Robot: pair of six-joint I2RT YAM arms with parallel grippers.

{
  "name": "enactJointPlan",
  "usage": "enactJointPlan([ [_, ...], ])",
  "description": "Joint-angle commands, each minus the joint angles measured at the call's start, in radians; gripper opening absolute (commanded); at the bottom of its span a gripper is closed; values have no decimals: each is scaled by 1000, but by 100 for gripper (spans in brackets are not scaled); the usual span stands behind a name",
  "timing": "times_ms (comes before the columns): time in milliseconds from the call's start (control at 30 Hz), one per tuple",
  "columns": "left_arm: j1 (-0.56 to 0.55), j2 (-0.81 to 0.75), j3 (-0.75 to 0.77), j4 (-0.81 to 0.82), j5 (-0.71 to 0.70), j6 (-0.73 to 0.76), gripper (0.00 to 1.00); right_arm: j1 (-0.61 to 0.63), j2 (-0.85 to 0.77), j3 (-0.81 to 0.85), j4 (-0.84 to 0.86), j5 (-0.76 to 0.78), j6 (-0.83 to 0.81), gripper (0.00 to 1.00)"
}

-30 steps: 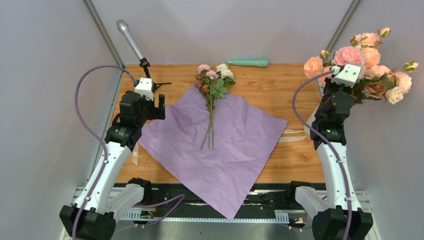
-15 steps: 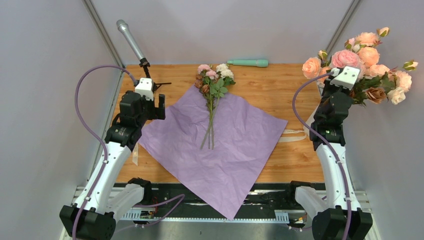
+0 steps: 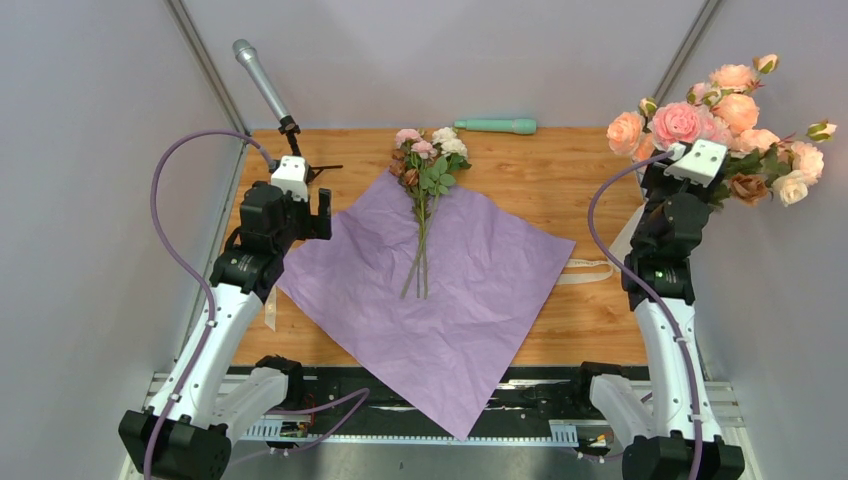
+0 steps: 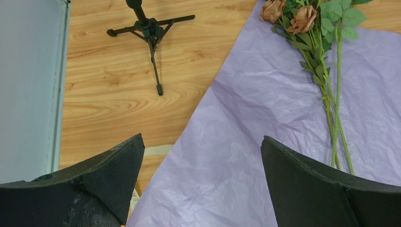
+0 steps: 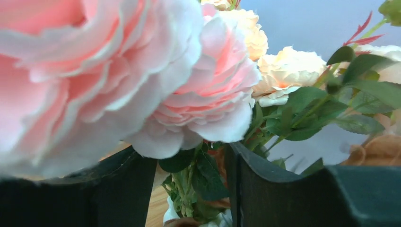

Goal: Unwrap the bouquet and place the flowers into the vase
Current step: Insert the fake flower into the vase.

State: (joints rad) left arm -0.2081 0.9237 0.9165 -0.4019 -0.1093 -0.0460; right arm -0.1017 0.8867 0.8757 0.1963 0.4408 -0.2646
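Observation:
The lilac paper (image 3: 470,290) lies spread flat on the wooden table, the bouquet unwrapped. Small pink, white and brown flowers (image 3: 425,160) rest on its far corner, stems pointing toward me; the left wrist view shows the same flowers (image 4: 326,47). My left gripper (image 4: 201,142) hovers open over the paper's left edge, holding nothing. My right gripper (image 5: 191,156) is raised at the far right among big peach roses (image 3: 735,110); its jaws stand apart, with green stems and leaves loose in the gap. A white bit of the vase (image 5: 171,215) shows below; the right arm hides the rest.
A cream ribbon (image 3: 590,270) lies beside the paper's right corner, and another strip (image 4: 158,150) pokes out at its left edge. A mint-green cylinder (image 3: 497,126) lies at the back. A microphone on a small tripod (image 4: 151,30) stands at the back left.
My right gripper's jaws have parted and its wrist has shifted slightly right; the peach roses have swayed a little. The left arm, paper and small flowers have not moved.

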Motion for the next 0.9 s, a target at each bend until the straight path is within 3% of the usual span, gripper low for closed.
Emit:
enactJointPlan([
  [0,-8,-3,-2,20,11,5,100,-4,-68,27,-48,-37,44,57],
  [467,-17,3,-1,21,23,0,100,-4,-183,139,-317,-226,107,90],
  [733,-17,4,-3,19,26,0,100,-4,-215,257,-421,-327,164,97],
  [867,-17,6,-5,22,36,-3,99,-4,-176,358,-489,-494,205,97],
])
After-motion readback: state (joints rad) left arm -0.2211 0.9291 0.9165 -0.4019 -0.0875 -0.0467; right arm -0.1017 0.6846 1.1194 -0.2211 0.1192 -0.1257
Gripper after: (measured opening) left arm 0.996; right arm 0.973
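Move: The flowers still lying on the purple paper are about 12 cm ahead of my right hand, some 45 cm to its left and 36 cm below. The vase's middle lies some 26 cm below that hand, about 3 cm ahead and 2 cm left; a big pink rose stands about 4 cm ahead, 5 cm left and 5 cm above. From my left hand, the lying flowers are roughly 12 cm ahead, 23 cm right and 23 cm down. I draw my right hand out from among the blooms over the vase, bringing it back and to the left about 6 cm each way while it climbs some 7 cm, fastest at the end. The fingers, already half open, spread almost fully, and the hand swings about 20 degrees counter-clockwise. ##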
